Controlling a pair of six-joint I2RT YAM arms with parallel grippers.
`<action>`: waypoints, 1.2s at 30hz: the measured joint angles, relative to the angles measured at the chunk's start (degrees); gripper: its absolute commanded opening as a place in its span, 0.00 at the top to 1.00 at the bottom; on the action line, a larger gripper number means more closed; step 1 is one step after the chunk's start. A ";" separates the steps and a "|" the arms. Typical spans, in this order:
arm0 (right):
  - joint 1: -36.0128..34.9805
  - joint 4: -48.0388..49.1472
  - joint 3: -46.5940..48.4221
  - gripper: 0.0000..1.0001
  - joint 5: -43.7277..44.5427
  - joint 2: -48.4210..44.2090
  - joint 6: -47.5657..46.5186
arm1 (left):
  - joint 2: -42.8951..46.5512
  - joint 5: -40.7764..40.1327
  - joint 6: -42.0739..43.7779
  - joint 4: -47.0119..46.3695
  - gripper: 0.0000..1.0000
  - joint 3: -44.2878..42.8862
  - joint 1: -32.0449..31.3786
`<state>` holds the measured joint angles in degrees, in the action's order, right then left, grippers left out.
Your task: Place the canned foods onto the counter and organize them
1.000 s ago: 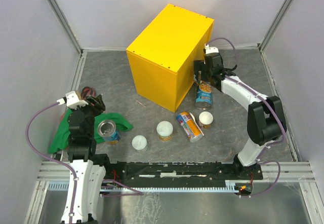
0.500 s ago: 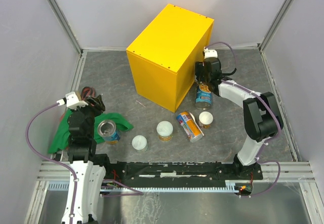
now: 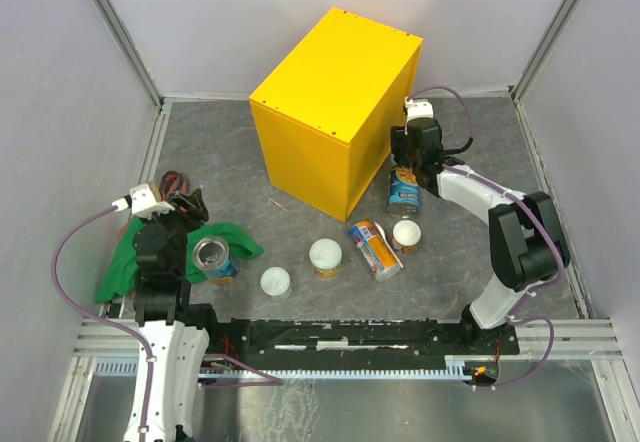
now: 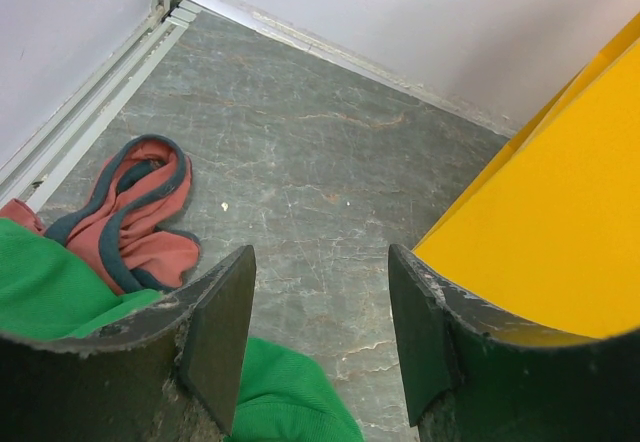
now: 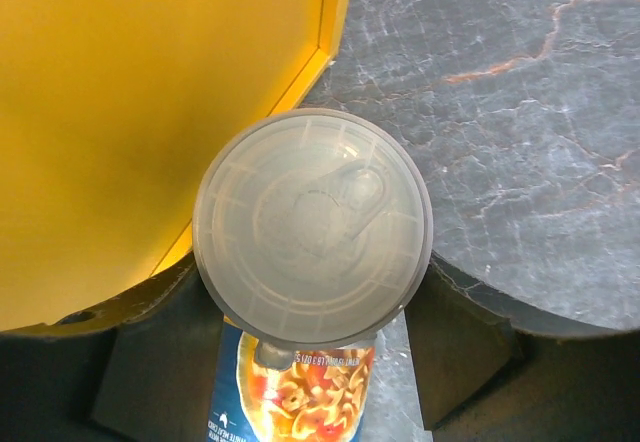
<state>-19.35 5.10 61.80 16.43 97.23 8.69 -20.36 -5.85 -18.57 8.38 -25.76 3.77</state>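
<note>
A blue-labelled can [image 3: 403, 190] lies on its side beside the yellow counter [image 3: 335, 102], close to its wall [image 5: 140, 112]. My right gripper [image 5: 310, 357] holds a separate clear-lidded container next to this can. One finger [image 5: 165, 362] lies against the container, and a sliver of floor shows before the other finger [image 5: 455, 357]. An orange-labelled can [image 3: 375, 249] lies on its side. Three short white-lidded cans [image 3: 406, 234] [image 3: 325, 257] [image 3: 275, 281] stand on the floor. A silver-topped blue can [image 3: 213, 258] sits by my left gripper [image 3: 190, 207], whose jaws [image 4: 320, 332] stand open and hold nothing.
A green cloth [image 3: 130, 262] lies under the left arm and also shows in the left wrist view [image 4: 60, 292]. A pink and grey cloth [image 4: 140, 212] lies beside it near the left wall. White walls enclose the grey floor [image 3: 330, 222].
The right gripper's jaws have narrowed around the clear-lidded container and the wrist has shifted slightly right. The left arm and the other cans have not moved.
</note>
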 measured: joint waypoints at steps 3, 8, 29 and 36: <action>0.00 -2.29 0.26 0.89 0.81 -1.64 -1.11 | 0.17 0.02 -0.02 -0.02 0.38 0.24 0.00; 0.02 -6.80 2.69 0.90 2.62 -4.13 -3.17 | 0.22 0.00 -0.02 -0.11 0.38 0.33 0.00; 0.72 -13.46 16.85 0.93 8.11 -13.70 -9.79 | 2.19 0.28 -0.11 -0.79 0.38 1.09 0.00; 0.72 -14.01 26.86 0.93 7.91 -15.23 -11.47 | 2.16 0.44 -0.13 -0.90 0.38 1.09 -0.02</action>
<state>-18.63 -8.91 88.66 24.34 82.00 -2.79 -18.20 -5.41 -18.70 7.49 -24.67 3.75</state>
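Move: The right hand already grips the white-lidded can beside the yellow box's right side. The middle of the box's top, likely its goal, is about level with the hand fore-and-aft, some 14 cm to its left and 20 cm above. The blue can lies about 10 cm back, 1 cm right and 4 cm below. From the idle left hand, the box top is roughly 20 cm ahead, 29 cm right and 10 cm up. Keeping its pinch around the white-lidded can's sides, the right hand raises it nearly 30 cm alongside the yellow box, slowly at first and then much faster, while easing about 4 cm to the right. The wrist tips the fingers up by some 25 degrees, mostly during the fast part, until they point almost level. ##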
